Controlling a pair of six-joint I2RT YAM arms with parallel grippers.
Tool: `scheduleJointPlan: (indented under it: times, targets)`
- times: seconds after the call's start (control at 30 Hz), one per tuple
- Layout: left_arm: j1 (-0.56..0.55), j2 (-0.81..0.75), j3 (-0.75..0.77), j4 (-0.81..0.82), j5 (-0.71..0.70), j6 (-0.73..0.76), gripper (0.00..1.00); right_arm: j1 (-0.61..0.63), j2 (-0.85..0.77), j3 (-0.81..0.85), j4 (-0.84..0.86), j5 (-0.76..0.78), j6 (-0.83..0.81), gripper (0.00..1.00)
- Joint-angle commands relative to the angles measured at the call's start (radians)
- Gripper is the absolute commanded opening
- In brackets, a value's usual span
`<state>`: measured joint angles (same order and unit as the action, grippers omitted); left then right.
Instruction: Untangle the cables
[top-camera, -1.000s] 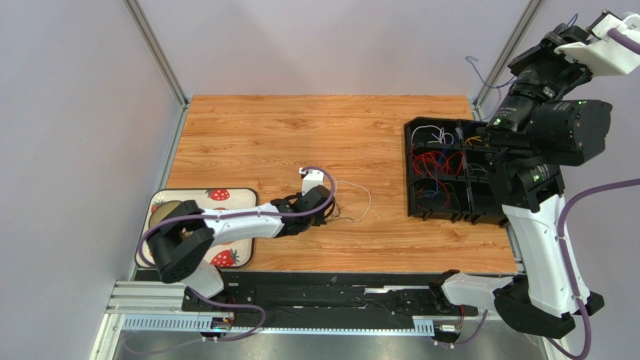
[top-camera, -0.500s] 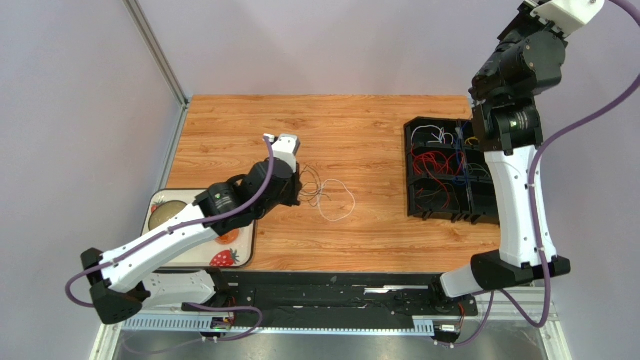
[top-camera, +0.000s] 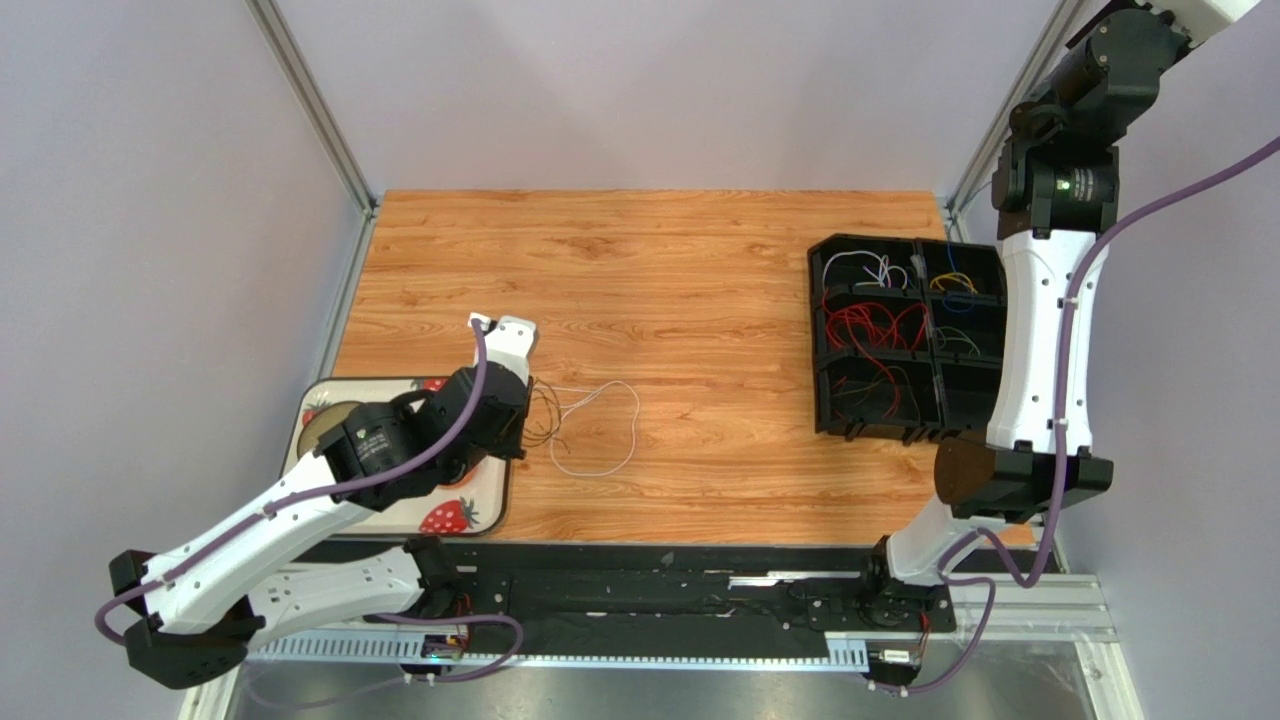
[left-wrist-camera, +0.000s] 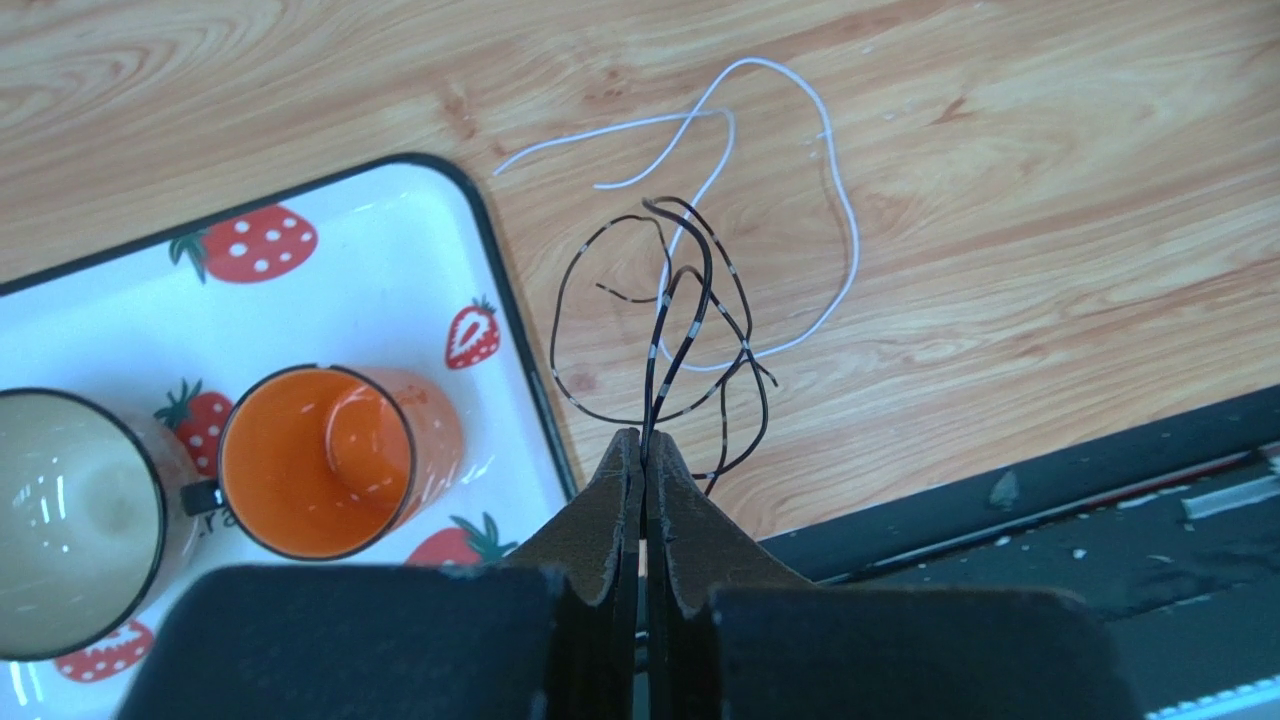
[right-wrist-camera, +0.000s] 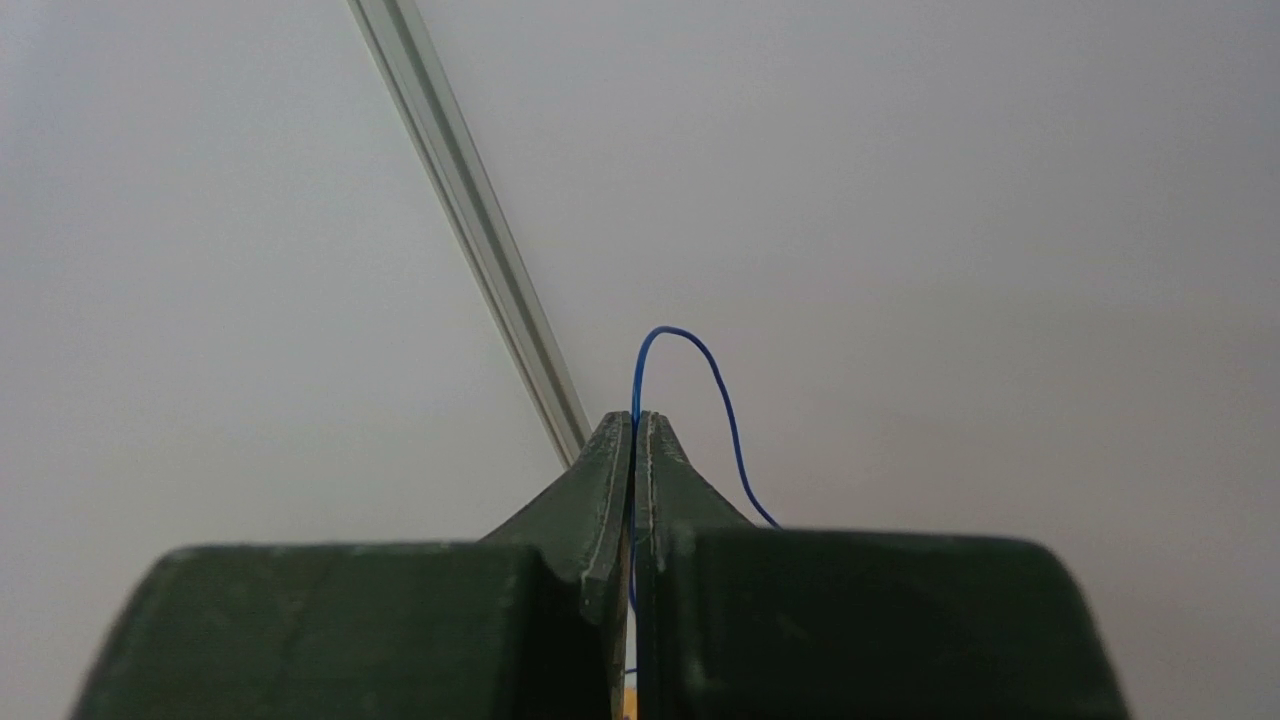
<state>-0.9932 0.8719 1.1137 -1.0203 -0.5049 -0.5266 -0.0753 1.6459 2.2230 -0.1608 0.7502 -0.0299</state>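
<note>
A small tangle of cables lies on the wooden table: dark wires (left-wrist-camera: 555, 323) looped through a thin white wire (left-wrist-camera: 834, 195) (top-camera: 637, 435). My left gripper (left-wrist-camera: 643, 438) (top-camera: 522, 422) is shut on a dark wire of that tangle, right beside the tray's corner. Held up high facing the wall, my right gripper (right-wrist-camera: 634, 420) is shut on a thin blue cable (right-wrist-camera: 706, 360) that arcs above its tips. In the top view that gripper is out of frame. More cables, red (top-camera: 869, 321), white and yellow, lie in the black box.
A black compartment box (top-camera: 819, 338) stands at the table's right edge. At the left front sits a strawberry-print tray (left-wrist-camera: 376, 255) (top-camera: 504, 503) with an orange cup (left-wrist-camera: 323, 458) and a cream cup (left-wrist-camera: 60, 510). A metal frame post (right-wrist-camera: 481, 255) runs up the wall.
My left arm has pulled back left toward the tray, dragging the dark and white wires with it. The right arm has shifted, taking its gripper out of the top view.
</note>
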Motion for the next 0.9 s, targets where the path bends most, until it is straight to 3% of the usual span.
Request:
scheduleJointPlan:
  times: [0.0,0.2,0.53,0.87]
  targets:
    - [0.004,-0.046,-0.073,-0.037,-0.05,0.002,0.0,-0.06,0.057,0.018,0.012,-0.107,0.108,0.0]
    - [0.004,-0.111,-0.101,-0.006,-0.06,0.011,0.0,-0.083,0.121,0.05,0.03,-0.135,0.104,0.0]
    - [0.004,-0.116,-0.106,0.012,-0.044,0.025,0.0,-0.093,0.117,-0.055,0.05,-0.17,0.136,0.0]
    - [0.004,-0.1,-0.104,0.006,-0.061,0.017,0.0,-0.093,-0.124,-0.307,0.006,-0.103,0.202,0.0]
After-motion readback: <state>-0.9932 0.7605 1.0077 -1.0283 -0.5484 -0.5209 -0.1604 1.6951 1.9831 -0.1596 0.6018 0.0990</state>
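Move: The right hand holds the blue cable high above the black box. The middle compartment of the box's right column is about 58 cm below, some 3 cm left and level forward; the yellow cable is 6 cm beyond that compartment, and the red cable 10 cm to its left. From the left hand, which holds the black cable, the white cable is 9 cm ahead, 6 cm right and 24 cm below; the orange mug is 5 cm ahead, 11 cm left and 20 cm below. Right hand carries the held blue cable forward 8 cm, sinking 11 cm; left keeps black cable, easing left. ##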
